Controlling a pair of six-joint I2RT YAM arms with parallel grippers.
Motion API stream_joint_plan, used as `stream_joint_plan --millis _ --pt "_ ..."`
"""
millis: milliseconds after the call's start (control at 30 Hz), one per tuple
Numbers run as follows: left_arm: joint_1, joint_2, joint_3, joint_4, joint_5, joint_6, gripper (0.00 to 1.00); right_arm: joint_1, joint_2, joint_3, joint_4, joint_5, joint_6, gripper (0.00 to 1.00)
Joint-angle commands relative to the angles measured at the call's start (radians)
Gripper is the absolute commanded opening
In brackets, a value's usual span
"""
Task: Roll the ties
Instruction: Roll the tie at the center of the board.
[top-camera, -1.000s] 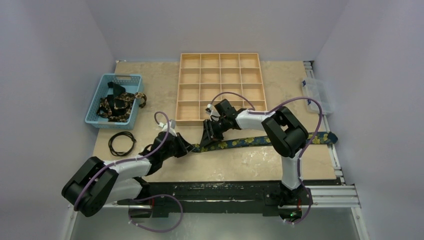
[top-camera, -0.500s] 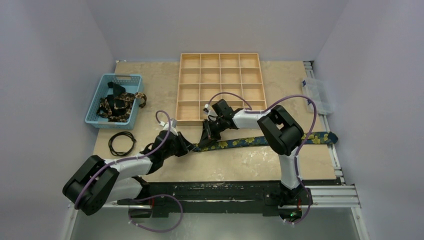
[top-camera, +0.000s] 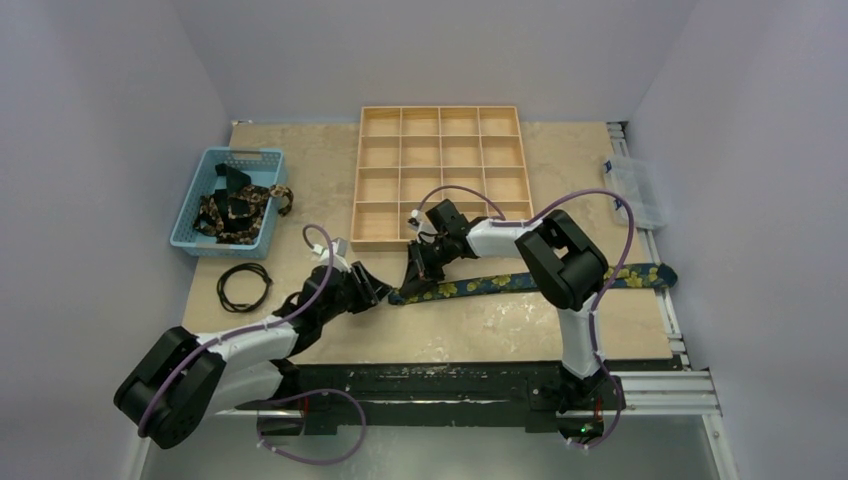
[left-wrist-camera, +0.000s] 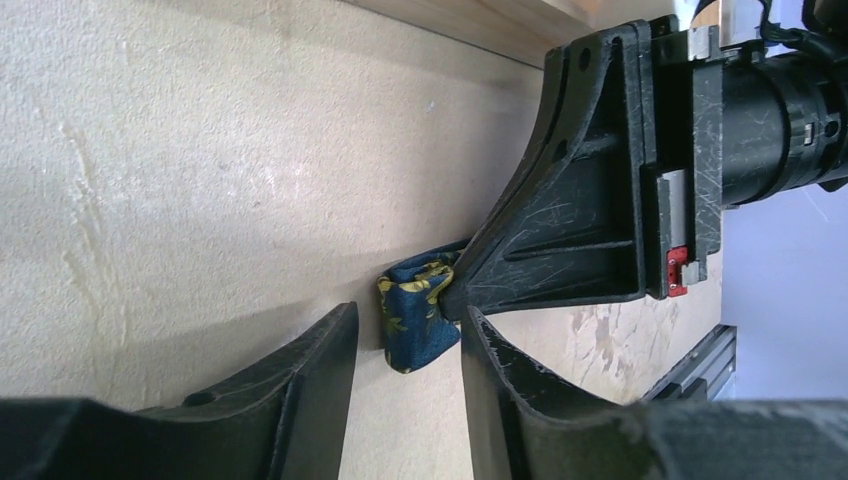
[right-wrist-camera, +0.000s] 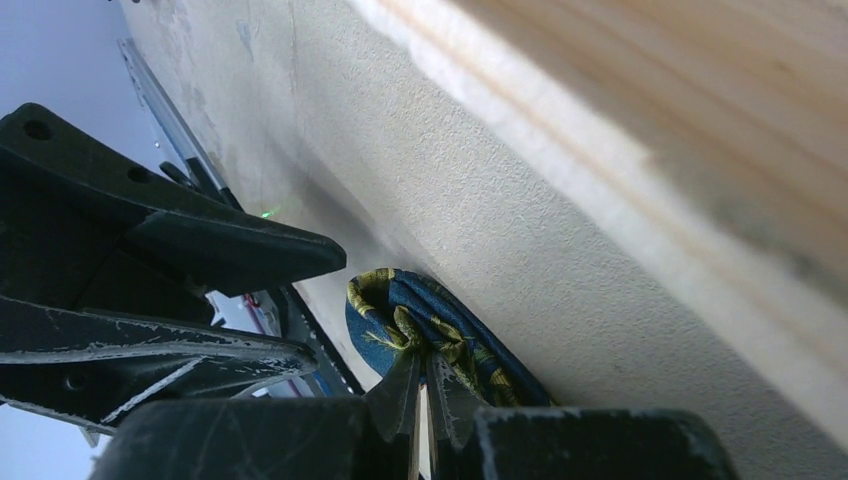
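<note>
A dark blue tie (top-camera: 540, 281) with yellow floral print lies stretched across the table, from near its middle to the right edge. Its left end is folded into a small loop (right-wrist-camera: 400, 315). My right gripper (top-camera: 412, 275) is shut on that loop, its fingertips (right-wrist-camera: 400, 378) pinching the fabric. My left gripper (top-camera: 378, 290) stands open just left of it. The folded end (left-wrist-camera: 415, 325) sits at the mouth of its fingers (left-wrist-camera: 325, 350), and neither finger grips it. More ties (top-camera: 238, 212) lie heaped in a blue basket.
The blue basket (top-camera: 196, 192) stands at the back left, with a thin black cable loop (top-camera: 244, 285) in front of it. A wooden compartment tray (top-camera: 440, 175) lies just behind both grippers. A clear plastic box (top-camera: 635, 190) sits at the right edge.
My left gripper has opened and let go of the tie's folded end, drawing back slightly. My right gripper has shut on that end.
</note>
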Motion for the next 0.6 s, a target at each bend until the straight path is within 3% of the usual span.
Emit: stream_joint_plan --millis 0,167,233,433,500,533,567 --pt "-0.005 -0.007 -0.017 0.043 -0.012 0.016 0.43 -0.011 0.033 -0.023 -0.065 0.108 -0.060 0.00" --pt "-0.006 0.035 -0.022 0.067 0.018 0.015 0.39 -0.014 0.039 -0.052 -0.062 0.135 -0.060 0.00" --pt "-0.006 0.027 -0.014 0.094 0.066 0.091 0.37 -0.015 0.045 -0.061 -0.061 0.140 -0.068 0.00" --pt "-0.009 -0.094 0.156 -0.212 0.228 0.599 0.43 -0.015 0.054 -0.068 -0.082 0.160 -0.100 0.00" --pt "-0.010 -0.120 0.163 -0.203 0.257 0.690 0.51 -0.015 0.061 -0.063 -0.099 0.169 -0.119 0.00" --pt "-0.013 -0.115 0.171 -0.190 0.300 0.749 0.69 -0.016 0.062 -0.062 -0.106 0.170 -0.127 0.00" --pt "-0.016 -0.095 0.202 -0.211 0.332 0.791 0.78 -0.016 0.065 -0.060 -0.114 0.171 -0.137 0.00"
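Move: The rolled end of the tie lies about 2 cm to the left hand's right, level with it fore and aft and some 3 cm below. It is in the right fingers' grip, its middle 1 cm to their left and 1 cm below. From the left hand, the compartment box is centred about 23 cm ahead and 11 cm to the right, and the black cable coil sits roughly 28 cm left, about level. The shut right fingers keep the tie's roll pinched, settling less than a centimetre down and to the right. Beside and above it the free left hand dips about 1 cm while easing back, then rises some 4 cm and shifts a little right, rolling roughly 30 degrees clockwise as its part-open fingers spread wider. ##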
